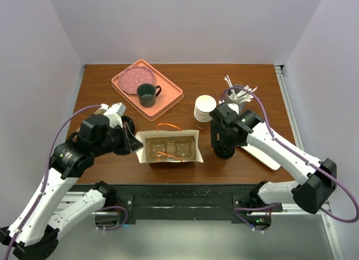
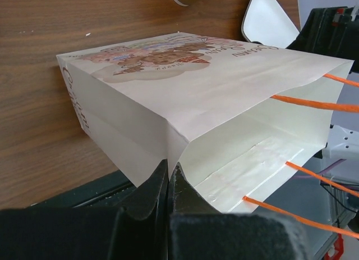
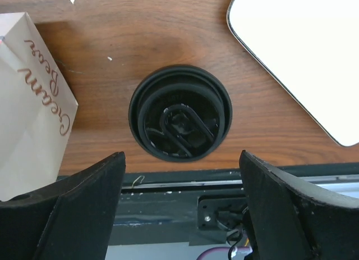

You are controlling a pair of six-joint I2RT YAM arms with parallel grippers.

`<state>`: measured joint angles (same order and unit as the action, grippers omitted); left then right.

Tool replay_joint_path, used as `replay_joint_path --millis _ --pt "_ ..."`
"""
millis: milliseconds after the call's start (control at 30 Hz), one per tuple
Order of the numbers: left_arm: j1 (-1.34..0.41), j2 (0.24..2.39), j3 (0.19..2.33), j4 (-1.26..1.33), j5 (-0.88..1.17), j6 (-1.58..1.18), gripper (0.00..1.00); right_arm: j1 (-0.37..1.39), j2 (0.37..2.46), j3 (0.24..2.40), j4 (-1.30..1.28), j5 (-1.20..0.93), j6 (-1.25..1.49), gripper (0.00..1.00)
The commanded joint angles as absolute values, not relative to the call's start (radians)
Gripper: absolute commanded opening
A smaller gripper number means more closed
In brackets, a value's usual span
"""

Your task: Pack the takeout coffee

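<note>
The takeout coffee (image 3: 180,121) stands on the table near its front edge; from above only its round black sip lid shows. My right gripper (image 3: 182,159) hovers straight over it, open, fingers wide apart on either side and touching nothing. In the top view this gripper (image 1: 222,146) covers most of the cup (image 1: 224,156). A white paper bag (image 1: 168,137) with orange handles stands open at the centre, a brown cup carrier (image 1: 167,150) inside. My left gripper (image 2: 168,169) is shut on the bag's (image 2: 213,86) left rim, pinching the paper fold.
At the back left, a pink tray (image 1: 168,97) carries a dark green mug (image 1: 148,94) and a pink plate (image 1: 137,77). A stack of white cups (image 1: 205,109) and some stirrers (image 1: 241,93) stand behind the right arm. A white tray (image 3: 303,52) lies right of the coffee.
</note>
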<state>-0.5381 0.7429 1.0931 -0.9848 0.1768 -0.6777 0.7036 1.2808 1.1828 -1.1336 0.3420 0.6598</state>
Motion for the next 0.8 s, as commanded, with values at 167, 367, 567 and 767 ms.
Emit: replay_joint_path --millis 167,367,567,767 --pt "-0.541 0.710 1.080 -0.933 0.224 -0.617 0.00 0.660 1.336 1.120 -1.019 0.299 0.583 0.86" --pt "-0.540 0.715 1.088 -0.946 0.221 -0.609 0.00 0.640 1.351 1.091 -0.963 0.259 0.529 0.87" --pt "-0.541 0.709 1.094 -0.950 0.215 -0.614 0.00 0.637 1.385 1.080 -0.930 0.239 0.492 0.87" --pt "-0.541 0.709 1.092 -0.953 0.212 -0.618 0.00 0.635 1.385 1.055 -0.931 0.245 0.511 0.80"
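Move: The lidded coffee cup the open right hand goes for stands almost under it, about 2 cm ahead, 1 cm left and 9 cm below. From the hand, the paper bag is centred about 21 cm left and 3 ahead, the stack of cups 9 left and 18 ahead, and the white board 15 right and 9 ahead. For the left hand, shut on the bag's rim, the coffee cup lies some 33 cm right, 2 ahead and 15 below. Down and slightly forward, slowing as it goes, the right hand sinks about 5 cm over the coffee cup, turning a touch counter-clockwise. Its fingers stay wide, coming to either side of the black lid; a firm grip isn't visible yet. The left hand keeps its pinch on the bag's left rim, easing down only slightly. ##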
